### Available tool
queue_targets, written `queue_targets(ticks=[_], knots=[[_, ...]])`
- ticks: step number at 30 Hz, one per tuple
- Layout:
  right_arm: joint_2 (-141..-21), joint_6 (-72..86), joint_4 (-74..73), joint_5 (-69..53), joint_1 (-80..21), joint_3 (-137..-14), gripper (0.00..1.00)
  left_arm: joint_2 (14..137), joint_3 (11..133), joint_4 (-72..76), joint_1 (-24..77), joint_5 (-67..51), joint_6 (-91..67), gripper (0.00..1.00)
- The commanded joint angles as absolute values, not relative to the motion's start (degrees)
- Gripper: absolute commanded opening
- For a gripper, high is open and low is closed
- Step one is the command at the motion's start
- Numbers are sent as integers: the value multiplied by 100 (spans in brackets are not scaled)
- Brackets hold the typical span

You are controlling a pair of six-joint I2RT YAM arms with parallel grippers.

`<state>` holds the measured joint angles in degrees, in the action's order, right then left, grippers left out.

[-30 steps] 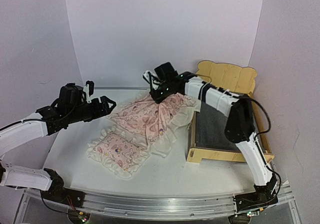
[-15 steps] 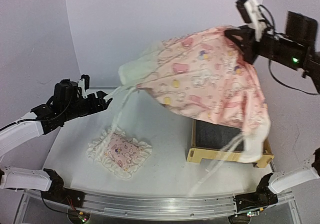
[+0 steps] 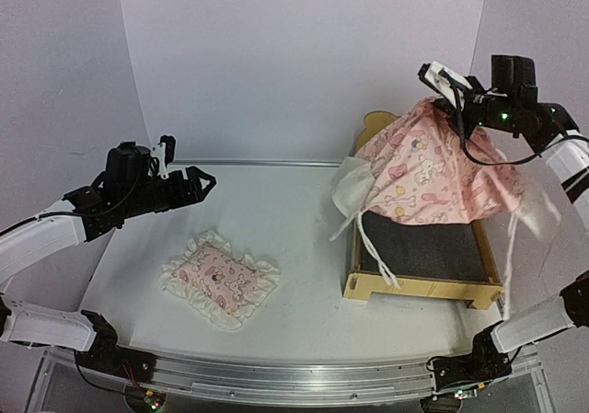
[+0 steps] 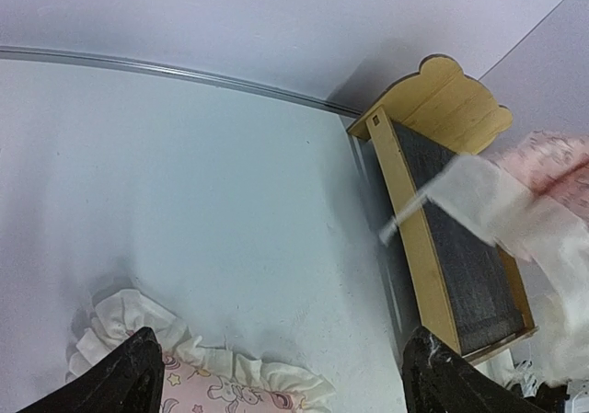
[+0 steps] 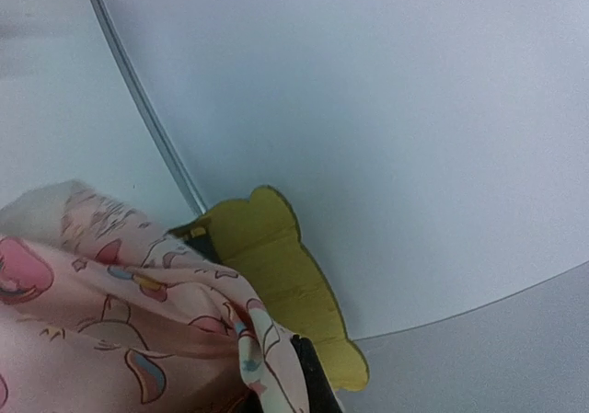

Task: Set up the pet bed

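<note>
The pet bed [image 3: 419,290], a light plywood frame with a dark grey mattress pad [image 3: 433,247], stands at the right of the table. My right gripper [image 3: 459,109] is raised above the bed's head end and is shut on the pink patterned blanket [image 3: 428,174]. The blanket hangs over the headboard and upper mattress, its white ruffle trailing down both sides. In the right wrist view the blanket [image 5: 110,321] fills the lower left in front of the wavy headboard [image 5: 276,257]. My left gripper [image 3: 198,185] hovers open at the left, holding nothing, with the pink ruffled pillow [image 3: 221,280] below it.
White walls close in the table at the back and both sides. In the left wrist view, the pillow's ruffle [image 4: 120,321] lies between my open fingers, and the bed's side rail [image 4: 414,220] runs along the right with the blanket's edge [image 4: 515,220] across it.
The right arm lifted the blanket off the middle of the table, swung it high to the right, and has now brought it lower over the bed's head end. The left arm barely moved.
</note>
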<state>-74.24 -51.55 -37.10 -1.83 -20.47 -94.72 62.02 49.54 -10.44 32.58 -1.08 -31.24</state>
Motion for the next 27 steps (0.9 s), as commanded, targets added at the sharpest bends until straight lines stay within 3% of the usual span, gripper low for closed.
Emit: queue_targets(ticks=[1, 5, 17, 27], knots=[[-7512, -5416, -2926, -1902, -1139, -9287, 0, 5984, 5282, -739, 3243, -224, -2954, 90], [-7871, -5476, -2505, -3206, -455, -9246, 0, 6045, 5354, -708, 3244, -396, -2869, 91], [-8427, -5434, -2689, -4528, 421, -9542, 0, 6435, 5581, -690, 3243, -585, -2567, 91], [-8504, -5771, -2954, -4520, 701, -8813, 0, 6680, 5456, -250, 3245, -1271, -2811, 92]])
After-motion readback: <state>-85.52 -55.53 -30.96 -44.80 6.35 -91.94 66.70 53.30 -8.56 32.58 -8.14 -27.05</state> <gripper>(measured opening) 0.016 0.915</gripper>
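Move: The blanket is already gripped in the right hand and spread out in the air. The bed it is being taken to has its middle about 10 cm ahead of that hand, 3 cm to its right and 38 cm below. The headboard stands some 31 cm ahead, 3 cm right and 30 cm below, and the pillow lies about 14 cm back, 41 cm left and 42 cm below. From the open left hand, the bed is about 16 cm ahead, 49 cm to the right and 21 cm below. The blanket, still pinched in the right hand's shut fingers, is carried over the bed: about 7 cm right, 6 cm forward towards the headboard and 5 to 6 cm down, most of it quickly at first, then nearly stopping while the wrist turns some 15 degrees counter-clockwise and rolls left side up. The empty left hand, staying open, drifts about 3 cm right. ##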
